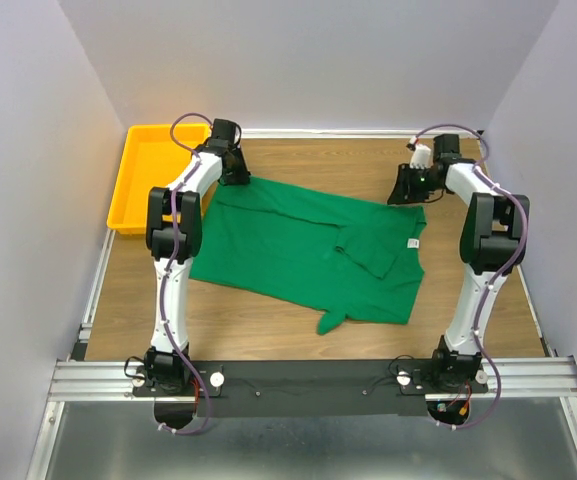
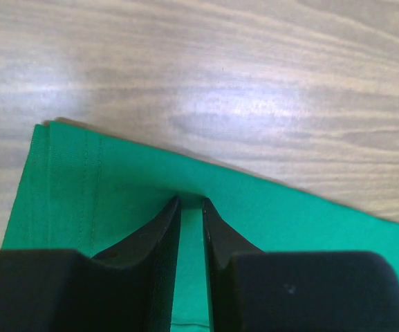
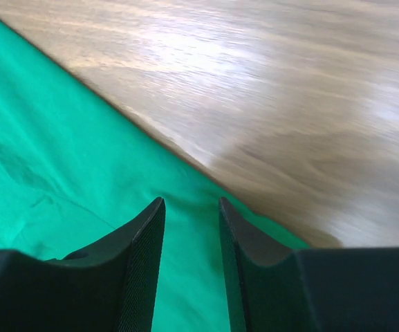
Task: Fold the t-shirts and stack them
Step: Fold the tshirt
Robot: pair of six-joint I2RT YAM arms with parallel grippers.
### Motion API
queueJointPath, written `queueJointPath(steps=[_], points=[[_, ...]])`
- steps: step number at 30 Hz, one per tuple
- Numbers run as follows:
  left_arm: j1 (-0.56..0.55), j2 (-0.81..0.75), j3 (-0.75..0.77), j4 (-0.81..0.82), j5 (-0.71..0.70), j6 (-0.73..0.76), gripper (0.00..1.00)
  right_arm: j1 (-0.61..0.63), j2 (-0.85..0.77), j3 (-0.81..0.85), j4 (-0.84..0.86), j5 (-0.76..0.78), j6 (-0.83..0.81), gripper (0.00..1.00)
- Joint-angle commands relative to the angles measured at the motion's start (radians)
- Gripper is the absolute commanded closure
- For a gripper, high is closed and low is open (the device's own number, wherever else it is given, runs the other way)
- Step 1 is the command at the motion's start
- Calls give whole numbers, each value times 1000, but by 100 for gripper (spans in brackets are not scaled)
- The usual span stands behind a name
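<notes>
The dark-green t-shirt (image 1: 298,250) lies on the wooden table, partly folded, with its white neck label (image 1: 413,243) facing up near the right edge. My left gripper (image 1: 234,172) is at the shirt's far left corner. In the left wrist view its jaws (image 2: 191,200) are nearly closed, just above the green fabric (image 2: 102,187) near the hem. My right gripper (image 1: 406,190) is at the shirt's far right corner. In the right wrist view its jaws (image 3: 191,200) stand apart over the fabric (image 3: 61,138), just inside its edge.
A yellow tray (image 1: 153,180) sits at the far left corner of the table, just left of my left gripper. Grey walls close in the left, right and back sides. Bare wood (image 1: 318,160) shows beyond the shirt.
</notes>
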Motion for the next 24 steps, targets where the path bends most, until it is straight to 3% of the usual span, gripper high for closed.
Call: queueJointPath(steps=[1, 9, 13, 17, 24], points=[[8, 58, 54, -74, 28, -13, 73, -49, -63, 5, 2, -78, 8, 56], [11, 67, 62, -77, 42, -5, 73, -52, -97, -138, 1, -36, 1, 58], [16, 66, 59, -76, 45, -5, 73, -57, -150, -205, 2, 39, -19, 73], [19, 64, 56, -73, 46, -5, 73, -94, -149, -234, 2, 92, -8, 79], [25, 63, 51, -70, 51, -5, 73, -155, -155, -291, 2, 104, -14, 80]])
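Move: Some 4 cm back and 6 cm to the right of the right hand, 2 cm lower, lies the t-shirt's far right corner. The white label is about 10 cm back and 4 cm right of that hand, and the curved crease in the shirt roughly 9 cm back and 13 cm to its left. From the left hand, at the far left end of the same edge, the right corner is about 42 cm right and 7 cm back. Hopping off its place at the shirt's far edge, the right hand shifts right with a 1–2 cm rise, then swings back and sinks towards the right corner, closing its fingers to about half their gap. It slides on to the right, low over the cloth by the label, turning slightly clockwise; about 6 cm back and 5 cm right in all. The left hand keeps its fingertips on the far left end. ##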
